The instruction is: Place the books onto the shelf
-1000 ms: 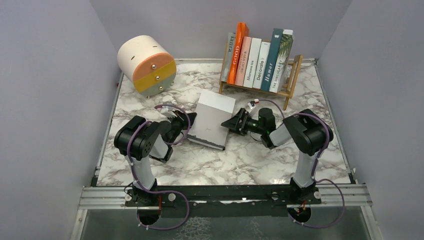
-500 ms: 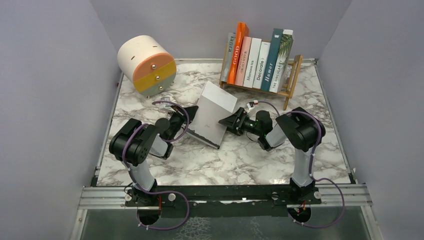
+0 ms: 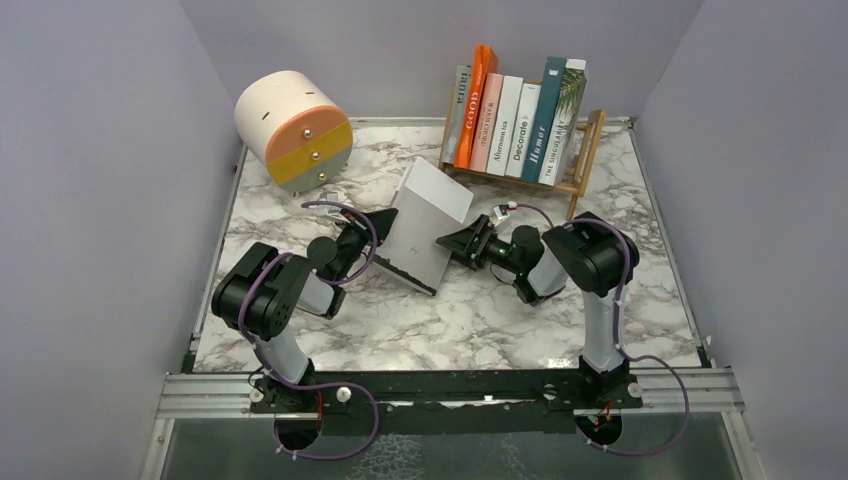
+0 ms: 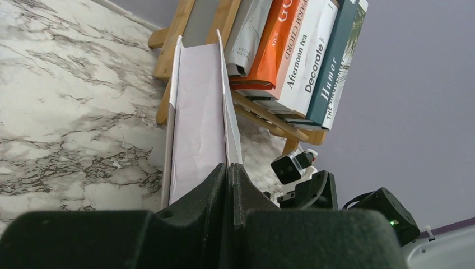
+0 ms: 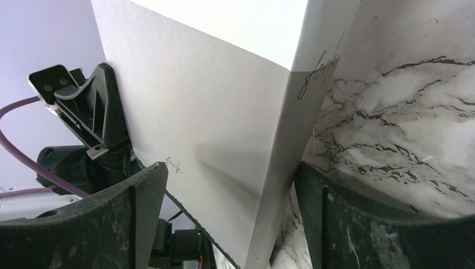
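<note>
A white book [image 3: 425, 225] stands tilted on its spine edge in the middle of the table, between both grippers. My left gripper [image 3: 378, 228] is shut, and its tips [image 4: 229, 166] pinch the edge of the book's cover. My right gripper [image 3: 453, 243] is open. Its fingers [image 5: 151, 185] stand on either side of the book's spine corner [image 5: 280, 140]. The shelf [image 3: 585, 150] stands at the back right and carries several upright books [image 3: 510, 120], which also show in the left wrist view [image 4: 297, 50].
A round cream, orange and yellow drawer drum [image 3: 295, 130] lies at the back left. The marble table [image 3: 480, 320] is closed in by purple walls on three sides. The shelf's near wooden end frame [image 4: 173, 33] rises just behind the tilted book.
The white book has gone from lying nearly flat to tilted steeply up. My left gripper moved forward and up with its left edge. The right gripper shifted slightly left along with it.
</note>
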Available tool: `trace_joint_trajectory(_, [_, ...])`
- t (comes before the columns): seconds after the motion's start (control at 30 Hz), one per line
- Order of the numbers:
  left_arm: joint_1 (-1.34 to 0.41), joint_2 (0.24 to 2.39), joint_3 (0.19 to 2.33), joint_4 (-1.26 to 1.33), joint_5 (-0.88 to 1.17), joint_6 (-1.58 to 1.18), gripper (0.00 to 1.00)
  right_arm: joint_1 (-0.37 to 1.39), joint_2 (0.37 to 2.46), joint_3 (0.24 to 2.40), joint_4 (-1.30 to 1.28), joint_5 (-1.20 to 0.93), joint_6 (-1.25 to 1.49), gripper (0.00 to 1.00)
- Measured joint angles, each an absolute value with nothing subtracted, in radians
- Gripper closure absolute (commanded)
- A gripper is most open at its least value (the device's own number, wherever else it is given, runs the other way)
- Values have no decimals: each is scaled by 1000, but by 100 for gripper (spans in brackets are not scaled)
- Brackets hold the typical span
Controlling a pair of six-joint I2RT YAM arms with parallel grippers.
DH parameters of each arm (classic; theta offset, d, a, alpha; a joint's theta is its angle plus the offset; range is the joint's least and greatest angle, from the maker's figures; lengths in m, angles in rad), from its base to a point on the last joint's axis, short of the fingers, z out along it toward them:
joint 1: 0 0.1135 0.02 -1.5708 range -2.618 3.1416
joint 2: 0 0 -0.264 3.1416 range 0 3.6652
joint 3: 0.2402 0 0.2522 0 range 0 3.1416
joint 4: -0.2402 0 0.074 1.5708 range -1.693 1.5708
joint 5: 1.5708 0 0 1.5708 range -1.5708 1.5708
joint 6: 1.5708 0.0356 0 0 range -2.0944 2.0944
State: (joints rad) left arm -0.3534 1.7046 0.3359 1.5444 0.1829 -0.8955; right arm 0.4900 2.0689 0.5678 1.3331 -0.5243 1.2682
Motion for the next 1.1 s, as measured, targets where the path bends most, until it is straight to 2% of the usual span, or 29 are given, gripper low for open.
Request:
trace_joint_trajectory(0.27, [-351, 1718, 338, 1548, 173, -891, 100, 487, 2119, 569, 1425, -513, 1325, 23])
trace_joint_trajectory(0.67, [-313, 1911, 362, 1548, 68, -846, 100, 476, 2116, 560, 1427, -483, 1342, 23])
trace_joint_trajectory(1.1, [-311, 2028, 409, 1548, 72, -841, 100, 476, 2092, 533, 1427, -459, 1295, 24])
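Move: The last white book is tilted between the hands, open-edge side up at the left hand's shut fingertips and spine side down inside the right hand's open fingers. Its middle lies about 6 cm right of the left hand, roughly level in reach and 7 cm below; from the right hand, 2 cm ahead, 4 cm left and 3 cm up. From the left hand the filled shelf is some 20 cm ahead and 25 cm right, the striped drum about 20 cm ahead and 20 cm left. After a brief hold, the left hand goes down about 10 cm, easing some 4 cm forward and 3 cm to its left as the shut fingers stay against the book's raised open edge, tip down and turn counter-clockwise, about 10 degrees each. The right hand keeps its fingers open around the spine side to steady it, giving only about 1 cm forward and 1 cm to the right with a slight clockwise turn. ##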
